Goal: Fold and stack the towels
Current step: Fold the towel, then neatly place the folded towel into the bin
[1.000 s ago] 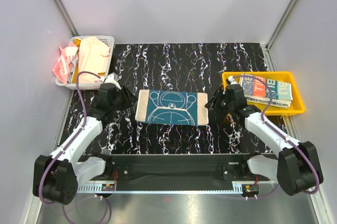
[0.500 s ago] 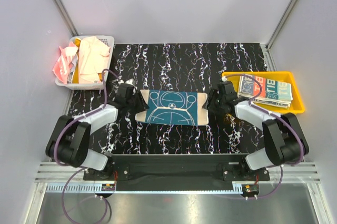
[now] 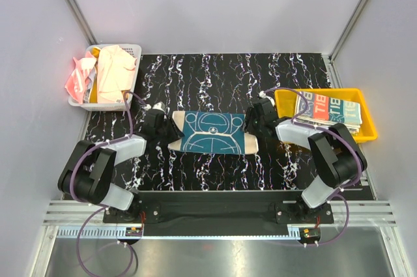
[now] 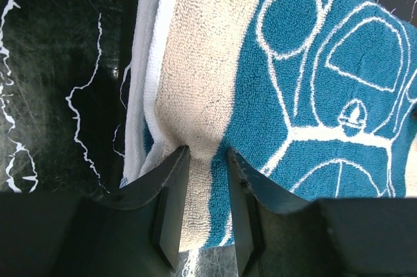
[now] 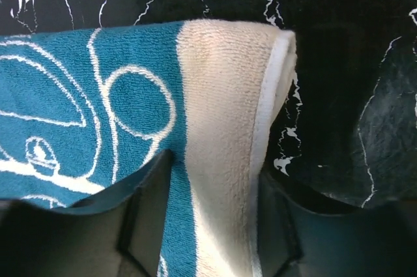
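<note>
A teal-and-cream patterned towel lies folded into a strip on the black marbled table between both arms. My left gripper is at its left end. In the left wrist view, that gripper's jaws rest part open on the towel. My right gripper is at the right end. In the right wrist view its jaws stand apart astride the cream edge of the towel, which curls up slightly. More towels, pale peach and coral pink, fill the basket.
The white mesh basket stands at the back left. A yellow tray at the right holds a folded patterned towel. Pale walls enclose the table on three sides.
Both grippers have moved inward onto the towel's ends. The left jaws have narrowed onto the cream band and the right jaws have widened. The towel looks slightly shorter.
</note>
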`<state>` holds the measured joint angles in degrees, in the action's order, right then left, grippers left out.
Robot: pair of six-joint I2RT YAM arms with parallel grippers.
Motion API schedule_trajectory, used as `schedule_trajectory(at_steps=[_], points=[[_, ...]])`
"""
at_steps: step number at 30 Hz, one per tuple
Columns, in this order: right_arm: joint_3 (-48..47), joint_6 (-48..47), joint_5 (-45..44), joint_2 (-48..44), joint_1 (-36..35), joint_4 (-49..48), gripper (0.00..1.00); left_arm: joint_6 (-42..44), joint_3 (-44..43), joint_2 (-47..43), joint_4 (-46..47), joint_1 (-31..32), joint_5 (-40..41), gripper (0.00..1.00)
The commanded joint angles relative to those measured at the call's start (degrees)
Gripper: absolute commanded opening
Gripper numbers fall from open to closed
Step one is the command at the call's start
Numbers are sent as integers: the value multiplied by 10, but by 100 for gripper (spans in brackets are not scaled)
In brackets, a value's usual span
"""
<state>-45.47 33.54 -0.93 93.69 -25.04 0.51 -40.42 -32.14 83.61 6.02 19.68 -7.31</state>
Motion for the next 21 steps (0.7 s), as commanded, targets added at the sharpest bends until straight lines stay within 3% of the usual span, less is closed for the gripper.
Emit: schedule_trajectory(at_steps=[1,6,9,14,21], points=[[0,16,-65,24,-23,55,53,-6,25,-10,-3,1,10,35],[-1,21,-107,8,-32,113,14,-17,30,-38,-8,2,-7,33],[-11,19,-123,-27,-34,153,3,-16,14,-76,-42,5,-24,33],[-116,-29,-154,-63,-43,281,0,8,-46,-179,-133,20,-36,34],[-232,-120,-311,-90,-35,427,0,53,-138,-250,-253,27,-84,36]])
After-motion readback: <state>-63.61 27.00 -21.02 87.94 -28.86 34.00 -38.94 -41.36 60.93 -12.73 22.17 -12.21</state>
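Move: My right fingers stand open astride the folded towel's right edge, which runs barely 1 cm to their right, level and about 1 cm down; the towel's middle is some 10 cm to their left and 1 cm back. The yellow basket's middle is roughly 21 cm right and 4 cm ahead. My left fingertips rest on the towel's left end, its middle about 9 cm to their right; the white basket lies about 20 cm left and 18 cm ahead. I shut my right fingers on the towel's right edge, pinching it as the hand eases back about 2 cm; then I lift it some 8 cm while carrying it about 5 cm right towards the yellow basket, the hand rolling over roughly 20 degrees. My left hand draws back 2 cm, comes free of the towel and rises about 14 cm, its finger gap unchanged. ##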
